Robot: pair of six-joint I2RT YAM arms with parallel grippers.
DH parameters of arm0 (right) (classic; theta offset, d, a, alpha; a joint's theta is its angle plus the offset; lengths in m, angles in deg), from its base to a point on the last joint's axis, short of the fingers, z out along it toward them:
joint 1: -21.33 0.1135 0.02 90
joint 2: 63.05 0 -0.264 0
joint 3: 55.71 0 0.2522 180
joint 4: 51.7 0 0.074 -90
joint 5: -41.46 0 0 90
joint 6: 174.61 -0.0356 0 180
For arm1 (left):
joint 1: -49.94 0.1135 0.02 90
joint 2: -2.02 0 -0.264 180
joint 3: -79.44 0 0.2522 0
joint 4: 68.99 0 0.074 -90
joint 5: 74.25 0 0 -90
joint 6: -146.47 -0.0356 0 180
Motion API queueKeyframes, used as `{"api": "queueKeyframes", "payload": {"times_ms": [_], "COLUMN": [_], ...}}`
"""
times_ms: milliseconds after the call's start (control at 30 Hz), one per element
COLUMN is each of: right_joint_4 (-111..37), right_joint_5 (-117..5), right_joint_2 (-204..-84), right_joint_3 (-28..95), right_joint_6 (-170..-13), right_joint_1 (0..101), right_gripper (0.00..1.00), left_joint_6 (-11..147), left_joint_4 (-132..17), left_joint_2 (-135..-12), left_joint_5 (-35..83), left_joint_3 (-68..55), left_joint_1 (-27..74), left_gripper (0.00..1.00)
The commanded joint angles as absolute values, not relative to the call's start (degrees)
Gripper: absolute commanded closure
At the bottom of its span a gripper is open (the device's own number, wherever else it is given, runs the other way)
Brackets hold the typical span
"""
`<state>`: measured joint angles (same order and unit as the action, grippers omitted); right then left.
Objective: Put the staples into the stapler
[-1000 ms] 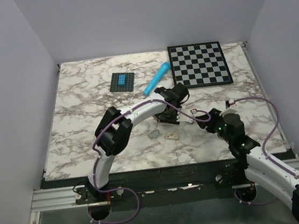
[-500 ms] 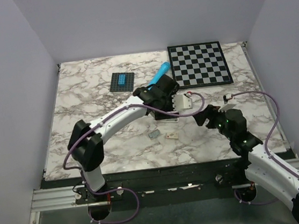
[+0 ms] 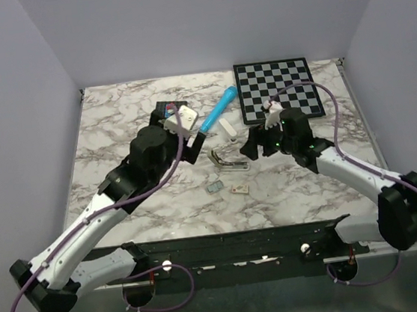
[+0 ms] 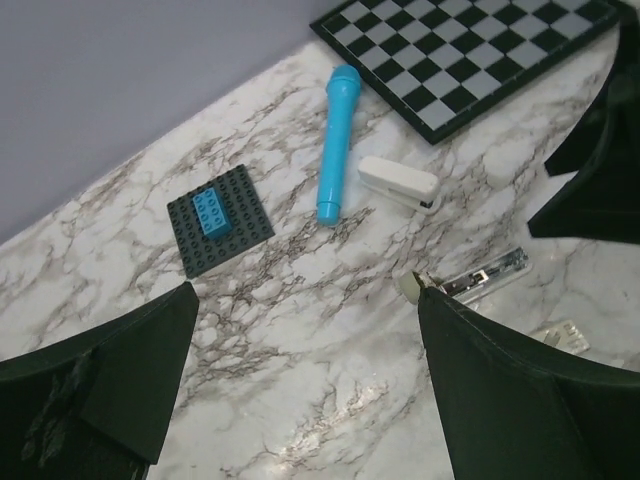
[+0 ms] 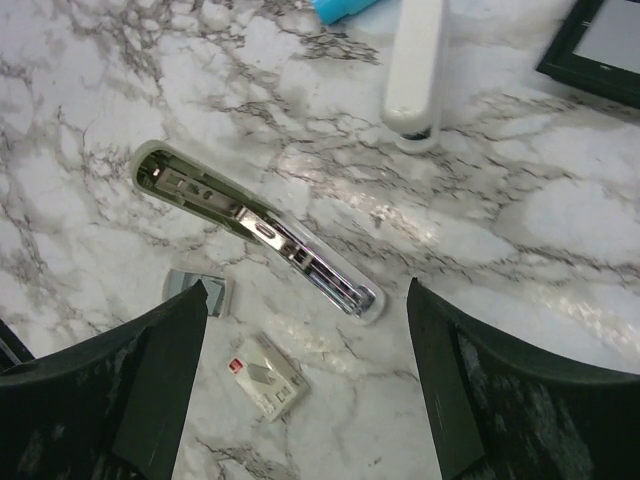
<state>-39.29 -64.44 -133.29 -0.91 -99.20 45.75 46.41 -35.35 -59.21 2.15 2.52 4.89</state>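
The stapler (image 3: pixel 229 162) lies open on the marble table, cream shell up and shiny metal rail (image 5: pixel 300 255) exposed; it also shows in the left wrist view as the stapler (image 4: pixel 478 279). The staples (image 5: pixel 198 294), a small grey block, lie just in front of it, as do the staples (image 3: pixel 214 188) seen from above. My left gripper (image 3: pixel 168 123) hangs high to the left, open and empty, the left gripper (image 4: pixel 308 290) over bare marble. My right gripper (image 3: pixel 255 145) hovers right of the stapler, open; nothing sits between the right gripper (image 5: pixel 306 292) fingers.
A white bar-shaped piece (image 3: pixel 226 129) lies apart behind the stapler. A blue cylinder (image 3: pixel 218 109), a dark brick plate (image 4: pixel 220 220) with a blue brick and a chessboard (image 3: pixel 276 90) sit at the back. A small cream box (image 5: pixel 265 372) lies beside the staples.
Both grippers have opened and the left one has pulled away from the stapler, which now lies free. The left arm swung up and left; the right gripper moved toward the back.
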Motion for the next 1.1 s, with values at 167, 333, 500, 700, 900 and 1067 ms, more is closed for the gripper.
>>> {"api": "queueKeyframes", "payload": {"times_ms": [167,333,500,700,900,1067], "right_joint_4": [-23.28,-19.49,-17.38,-16.41,-16.41,-17.20], "right_joint_5": [-68.85,-65.25,-63.05,-60.58,-59.62,-57.78], "right_joint_2": [-153.30,-161.21,-166.23,-169.66,-171.25,-171.69], "right_joint_3": [16.83,21.94,25.63,28.27,29.33,28.89], "right_joint_6": [-80.23,-74.87,-72.93,-72.22,-72.31,-75.55], "right_joint_1": [53.93,57.00,58.24,58.68,59.21,59.74], "right_gripper": [0.12,0.12,0.16,0.27,0.36,0.46], "left_joint_6": [64.82,62.10,60.60,63.94,66.40,66.93], "left_joint_4": [-33.35,-36.22,-40.63,-41.96,-42.57,-42.75], "left_joint_2": [-40.88,-31.91,-26.20,-25.13,-25.49,-26.01], "left_joint_5": [-11.66,-21.68,-19.15,-8.17,-1.13,0.63], "left_joint_3": [13.46,21.09,25.86,27.27,27.44,27.44], "left_joint_1": [5.30,5.47,10.99,21.90,27.18,28.32], "left_gripper": [0.01,0.01,0.01,0.01,0.01,0.01]}}
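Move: The open stapler lies some 8 cm to the right hand's left, about 1 cm farther out and roughly 13 cm below. At that same depth below the hand, the small grey box is about 9 cm back and 15 cm left, the beige box about 11 cm back and 6 cm left, and the closed white stapler about 15 cm ahead and 9 cm left. From the left hand the open stapler is roughly 16 cm right, hardly farther out and some 28 cm down. Leftward first, then mostly down, the right hand swings about 8 cm left and sinks some 11 cm to the open stapler, turning counter-clockwise and rolling its left side down so the fingers point more steeply. Its fingers partly close around the base beside the raised lid. Meanwhile the left hand withdraws about 17 cm left, away from the stapler, fingers wide open. ##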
